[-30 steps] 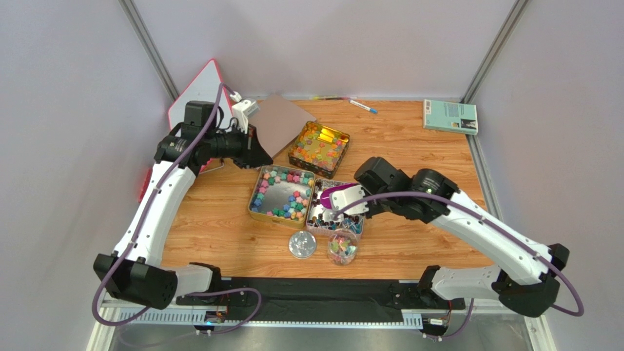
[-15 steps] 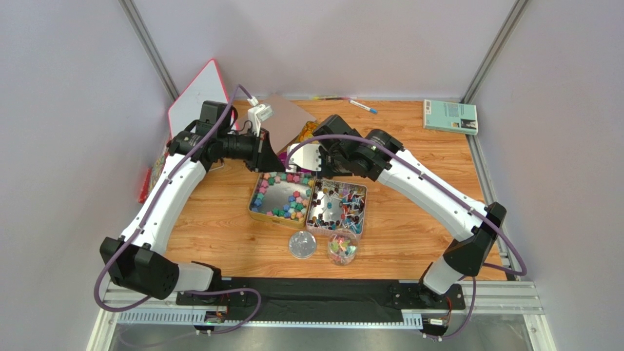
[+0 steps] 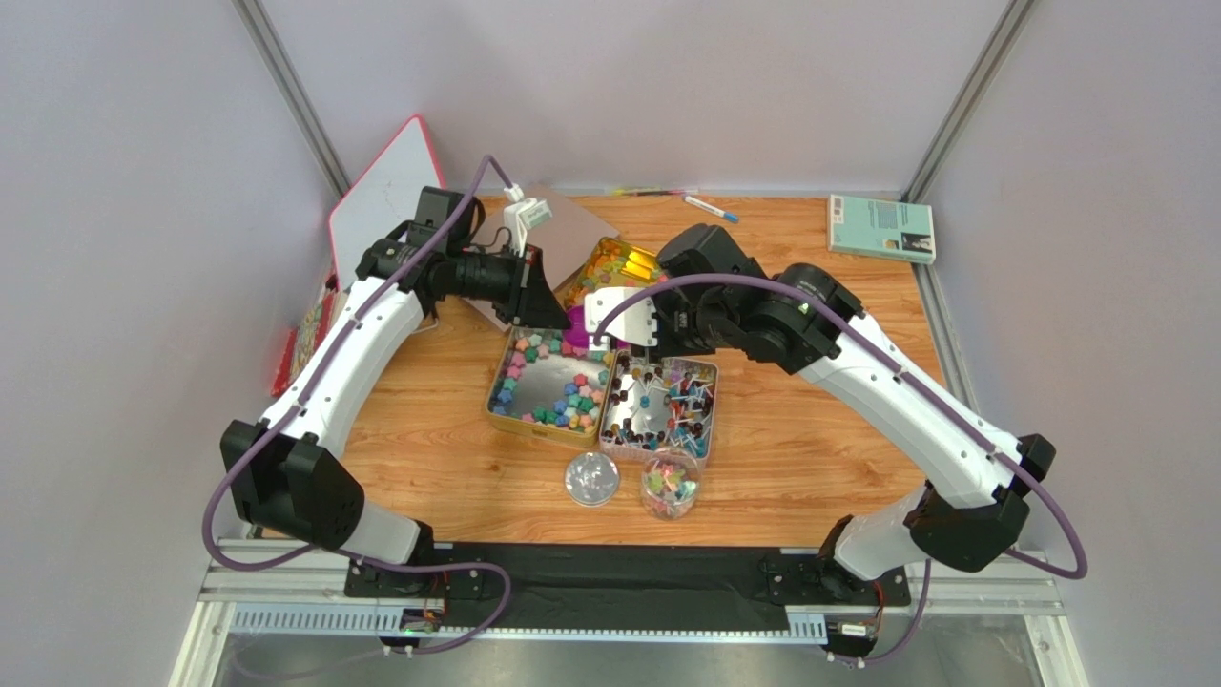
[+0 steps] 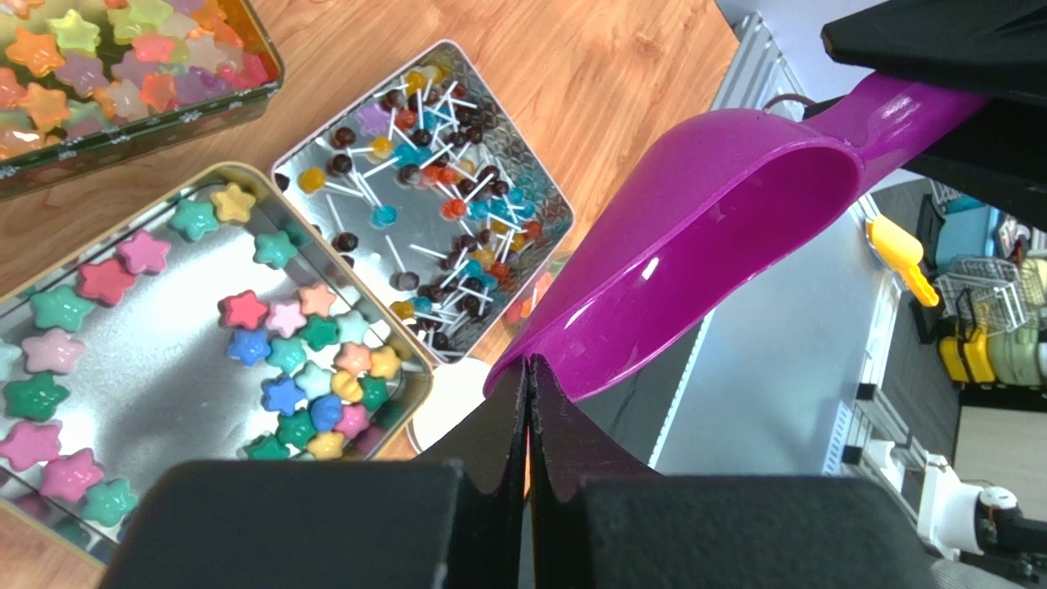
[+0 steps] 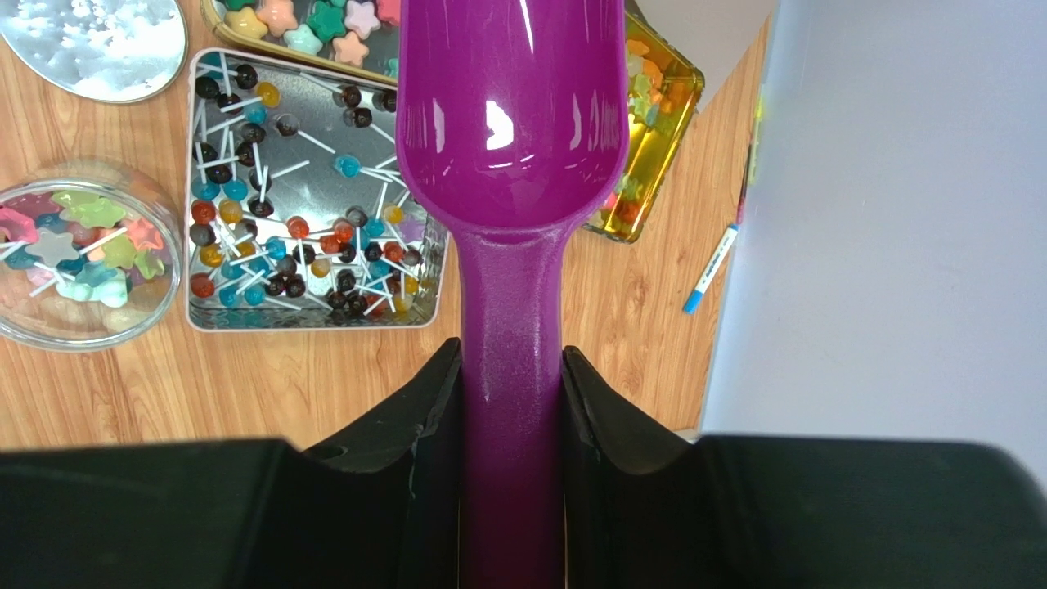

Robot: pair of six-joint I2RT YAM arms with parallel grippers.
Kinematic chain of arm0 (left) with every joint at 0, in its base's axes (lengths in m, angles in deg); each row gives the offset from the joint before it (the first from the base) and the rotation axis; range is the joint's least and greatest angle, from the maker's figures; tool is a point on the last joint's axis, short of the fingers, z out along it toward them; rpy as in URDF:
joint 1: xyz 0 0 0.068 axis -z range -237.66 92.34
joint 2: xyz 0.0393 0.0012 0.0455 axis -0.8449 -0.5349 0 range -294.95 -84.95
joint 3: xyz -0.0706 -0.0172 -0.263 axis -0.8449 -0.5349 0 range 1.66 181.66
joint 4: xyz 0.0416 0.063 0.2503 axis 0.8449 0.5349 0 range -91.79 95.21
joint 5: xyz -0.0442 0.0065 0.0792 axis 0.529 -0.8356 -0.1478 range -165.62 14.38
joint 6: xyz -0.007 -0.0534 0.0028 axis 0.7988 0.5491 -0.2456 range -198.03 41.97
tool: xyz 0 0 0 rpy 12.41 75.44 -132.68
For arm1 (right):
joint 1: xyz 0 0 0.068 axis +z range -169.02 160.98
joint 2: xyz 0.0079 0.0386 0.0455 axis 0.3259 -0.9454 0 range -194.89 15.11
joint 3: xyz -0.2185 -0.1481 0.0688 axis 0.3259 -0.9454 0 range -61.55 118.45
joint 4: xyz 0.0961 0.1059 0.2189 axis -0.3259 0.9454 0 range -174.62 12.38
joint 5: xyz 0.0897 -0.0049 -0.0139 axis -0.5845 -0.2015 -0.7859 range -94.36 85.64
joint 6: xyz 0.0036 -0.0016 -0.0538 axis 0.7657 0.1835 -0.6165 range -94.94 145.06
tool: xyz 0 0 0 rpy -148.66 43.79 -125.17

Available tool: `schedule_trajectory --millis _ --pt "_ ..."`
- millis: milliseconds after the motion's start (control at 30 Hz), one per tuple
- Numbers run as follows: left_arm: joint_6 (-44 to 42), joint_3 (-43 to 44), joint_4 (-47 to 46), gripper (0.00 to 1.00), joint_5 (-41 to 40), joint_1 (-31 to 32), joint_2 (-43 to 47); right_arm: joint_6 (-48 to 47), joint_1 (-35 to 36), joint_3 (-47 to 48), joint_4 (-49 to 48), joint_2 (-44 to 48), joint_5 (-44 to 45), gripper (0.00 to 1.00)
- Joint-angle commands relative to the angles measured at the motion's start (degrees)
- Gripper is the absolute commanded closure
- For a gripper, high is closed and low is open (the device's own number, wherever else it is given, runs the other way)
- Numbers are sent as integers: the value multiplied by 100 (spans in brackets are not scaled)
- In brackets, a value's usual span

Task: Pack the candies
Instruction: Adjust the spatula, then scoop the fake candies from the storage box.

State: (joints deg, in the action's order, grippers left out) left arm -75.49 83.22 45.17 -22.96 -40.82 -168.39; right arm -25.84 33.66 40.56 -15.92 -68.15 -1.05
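Observation:
Pastel star candies (image 3: pixel 552 379) (image 4: pixel 283 356) lie round the edges of a gold tin. Beside it a silver tin holds lollipops (image 3: pixel 662 408) (image 5: pixel 307 209). Glossy orange-yellow candies (image 3: pixel 624 279) (image 5: pixel 645 147) fill a tin at the back. A clear jar (image 3: pixel 669 487) (image 5: pixel 80 258) at the front has some candies in it. My right gripper (image 3: pixel 631 322) (image 5: pixel 513 362) is shut on the handle of an empty purple scoop (image 5: pixel 510 111) (image 4: pixel 701 233), held above the star tin's far edge. My left gripper (image 3: pixel 552 308) (image 4: pixel 531 368) is shut and empty, its tips at the scoop's rim.
The jar's round lid (image 3: pixel 591 480) lies left of the jar. A whiteboard (image 3: pixel 380 179) leans at the back left, next to a brown card (image 3: pixel 566 229). A teal book (image 3: pixel 880 226) and a marker (image 3: pixel 710 209) lie at the back. Grey walls close in on both sides.
My right arm swung the scoop from over the lollipop tin to the back and left, over the star tin's far edge. My left gripper moved right, up to the scoop.

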Motion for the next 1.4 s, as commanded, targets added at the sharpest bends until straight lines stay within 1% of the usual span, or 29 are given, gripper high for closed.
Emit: schedule_trajectory --millis 0,33,67,100,133,167,200,267,300,333,367,400,433,467,500,533,600,633,667,833,1000,1067,1167,1267,1367 --pt "-122 307 -170 100 -388 -14 29 -279 75 188 -657 56 -403 100" --pt "-245 412 -91 96 -667 -23 90 -463 32 -118 -666 21 -332 100" --pt "-446 657 101 87 -861 -23 213 -744 -125 -251 -657 -31 78 100" --pt "-578 781 199 61 -1055 -23 292 -877 -258 -374 -700 -171 125 100" --pt "-823 861 295 51 -1448 -23 389 -965 -398 -419 -701 -242 74 100" --pt "-948 888 296 43 -1635 -23 651 -1184 -748 -419 -710 -339 -5 100" --pt "-1158 845 288 33 -1776 -23 793 -1343 -916 -385 -762 -540 -58 100" --pt "-1378 548 209 26 -2066 -23 1266 -1781 -1337 -149 -771 -804 -59 100" --pt "-1571 423 182 26 -2111 -23 1408 -2210 -1479 -16 -771 -1084 -85 100" --pt "-1651 292 173 26 -2294 -23 1540 -2423 -1628 141 -771 -1243 -163 100" --pt "-1704 38 173 25 -2374 -23 1741 -2582 -1856 491 -710 -1410 -155 100" --pt "-1861 -78 199 25 -2453 -23 1813 -2966 -1954 730 -614 -1638 -147 100" --pt "-1924 -270 278 25 -2558 -23 1875 -3144 -2051 941 -535 -1997 -173 100" --pt "-1968 -359 296 25 -2620 -23 1962 -3320 -2217 1126 -412 -2201 -173 100" --pt "-2029 -438 314 25 -2673 -23 2007 -3757 -2288 1441 -402 -2351 -173 100" --pt "-2039 -578 323 25 -2761 -23 2042 -3979 -2350 1557 -411 -2648 -121 100" --pt "-2030 -676 305 25 -2797 -23 2130 -4418 -2517 1942 -419 -2913 -76 100" --pt "-2004 -746 288 25 -2849 -23 2165 -4821 -2570 2067 -411 -3071 -41 100" --pt "-1986 -773 279 26 -2884 -14 2183 -5033 -2631 2146 -411 -3282 2 100" --pt "-1916 -1001 261 26 -2972 -145 2235 -6324 -2772 2217 -692 -3705 160 100" --pt "-1758 -1090 182 26 -2911 -374 2200 -7047 -2773 2454 -1087 -4223 328 100" --pt "-1679 -1098 156 27 -2815 -506 2174 -7337 -2773 2568 -1297 -4364 556 100" --pt "-1591 -1098 138 27 -2753 -673 2191 -7487 -2781 2893 -1316 -4672 741 100" --pt "-1582 -1133 147 27 -2770 -779 2253 -7917 -2834 2868 -1325 -4708 829 100" --pt "-1564 -1195 156 27 -2788 -840 2323 -8444 -2904 2596 -1334 -4541 899 100"
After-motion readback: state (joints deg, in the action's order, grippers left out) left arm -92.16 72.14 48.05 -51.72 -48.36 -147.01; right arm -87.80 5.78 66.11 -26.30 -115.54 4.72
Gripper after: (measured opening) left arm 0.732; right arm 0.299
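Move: Ahead of the right hand, which holds the purple spatula, the tin of orange candies lies about 25 cm farther out, 7 cm left and 24 cm below. The lollipop tin is nearly under this hand, some 3 cm ahead and 3 cm left; the star candy tin is about 7 cm ahead and 20 cm left. From the left hand, the orange candy tin is about 22 cm ahead, 7 cm right, and the spatula's bowl about 5 cm right, level with its closed fingertips. Coming free of the spatula's bowl, the left fingers open wide; that hand rises about 6 cm, sinks again and ends some 12 cm to the left, tilted. The right hand keeps its grip on the handle and carries the spatula forward about 30 cm and down 15 cm, slightly right, to the orange candy tin, its wrist turning some 45 degrees so the fingers point more steeply down. ##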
